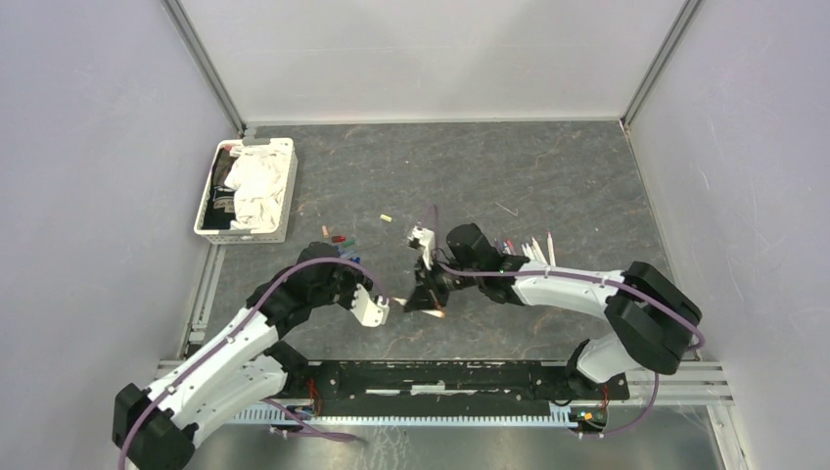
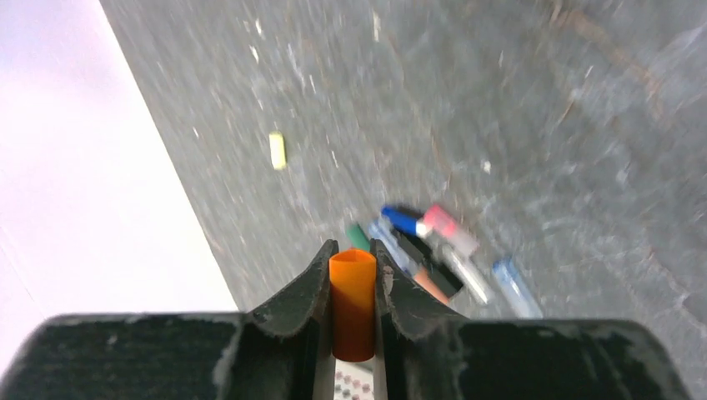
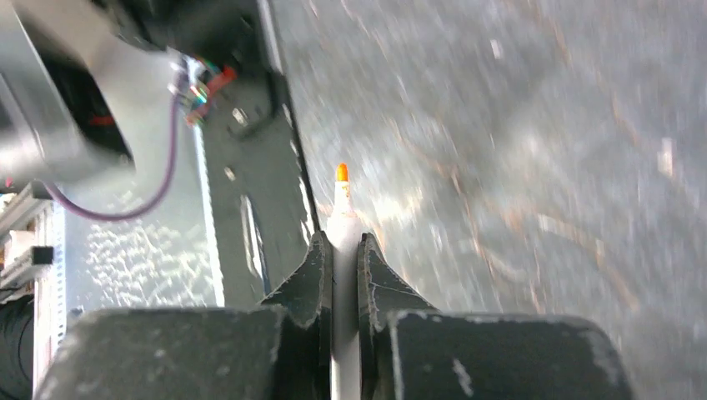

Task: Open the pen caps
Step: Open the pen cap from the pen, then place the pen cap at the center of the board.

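Observation:
My left gripper (image 2: 353,247) is shut on an orange pen cap (image 2: 353,304), whose open end points past the fingertips. My right gripper (image 3: 343,237) is shut on a white pen barrel (image 3: 343,218) with a bare orange tip. In the top view the two grippers, left (image 1: 378,305) and right (image 1: 428,299), face each other near the table's front middle, a short gap apart. Loose pen caps lie in a small heap (image 1: 340,240): blue (image 2: 402,220), red (image 2: 440,221), green (image 2: 358,236) and others. A yellow cap (image 2: 278,151) lies alone.
A white tray (image 1: 242,235) of cloth stands at the back left. Several white pen barrels (image 1: 533,250) lie in a row beside the right arm. The black rail of the arm bases (image 1: 440,377) runs along the near edge.

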{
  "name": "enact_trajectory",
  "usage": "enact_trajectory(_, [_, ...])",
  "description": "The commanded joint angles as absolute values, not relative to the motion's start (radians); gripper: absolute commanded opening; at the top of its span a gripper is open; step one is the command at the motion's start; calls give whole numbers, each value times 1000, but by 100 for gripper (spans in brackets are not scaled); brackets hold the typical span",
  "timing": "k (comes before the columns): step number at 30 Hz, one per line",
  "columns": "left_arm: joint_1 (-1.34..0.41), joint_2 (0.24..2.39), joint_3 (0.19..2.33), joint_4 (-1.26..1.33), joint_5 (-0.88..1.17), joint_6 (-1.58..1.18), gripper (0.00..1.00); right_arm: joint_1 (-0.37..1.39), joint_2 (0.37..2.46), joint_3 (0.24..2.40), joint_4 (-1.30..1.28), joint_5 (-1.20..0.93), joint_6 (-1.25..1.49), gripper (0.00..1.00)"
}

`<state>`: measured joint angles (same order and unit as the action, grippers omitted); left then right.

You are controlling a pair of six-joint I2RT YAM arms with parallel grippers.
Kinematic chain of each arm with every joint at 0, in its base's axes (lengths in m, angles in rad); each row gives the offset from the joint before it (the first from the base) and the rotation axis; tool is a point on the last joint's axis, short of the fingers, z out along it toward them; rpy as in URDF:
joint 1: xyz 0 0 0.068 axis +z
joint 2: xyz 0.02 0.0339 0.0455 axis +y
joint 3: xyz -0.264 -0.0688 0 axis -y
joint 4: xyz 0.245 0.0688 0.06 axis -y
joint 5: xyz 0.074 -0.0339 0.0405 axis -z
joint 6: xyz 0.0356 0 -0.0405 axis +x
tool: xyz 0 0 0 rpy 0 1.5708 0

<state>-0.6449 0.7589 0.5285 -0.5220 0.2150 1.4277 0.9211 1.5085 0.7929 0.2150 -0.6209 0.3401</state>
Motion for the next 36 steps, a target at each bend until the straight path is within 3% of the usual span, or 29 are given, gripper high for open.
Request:
enact_trajectory(1, [-550, 838, 536, -461, 115, 1517, 2, 886, 1430, 665, 46, -607, 260, 0])
enact_trajectory(6, [-471, 919, 599, -445, 177, 1503, 2, 854, 1344, 586, 17, -554, 240, 0])
enact_trajectory(12, [-486, 1048, 721, -510, 320, 1288, 2, 731, 1198, 602, -35, -251, 234, 0])
enact_trajectory(18, [-511, 1338, 870, -665, 255, 1136, 2, 585, 1069, 562, -52, -38, 262, 0])
enact_trajectory(25, [-508, 1557, 995, -618, 225, 992, 3, 417, 1040, 558, -71, 91, 252, 0])
enact_trajectory(36, [-411, 1723, 1017, -551, 253, 898, 22, 372, 1190, 530, 112, 259, 240, 0])
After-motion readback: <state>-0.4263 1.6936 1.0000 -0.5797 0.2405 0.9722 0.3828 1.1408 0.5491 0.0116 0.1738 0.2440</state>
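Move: In the left fingers is the orange cap already pulled off; the cap pile lies about 9 cm ahead of this hand, 7 cm to its left and 11 cm below, with the lone yellow cap roughly 11 cm farther out than the pile and 11 cm to its right. The right hand holds the bared orange pen; the middle of the pen row is some 19 cm ahead, 25 cm right and 12 cm below, its rightmost pen 11 cm farther right. Swinging away from the left hand, the right keeps the pen, dips about 7 cm going right, then sweeps forward and on right to the pen row, some 28 cm right and 17 cm forward in all, partly rising again and turning clockwise to point forward. The left carries the cap down 10 cm and forward 9 cm towards the pile, swerving left and back right, its fingers tipping nearly straight down. ##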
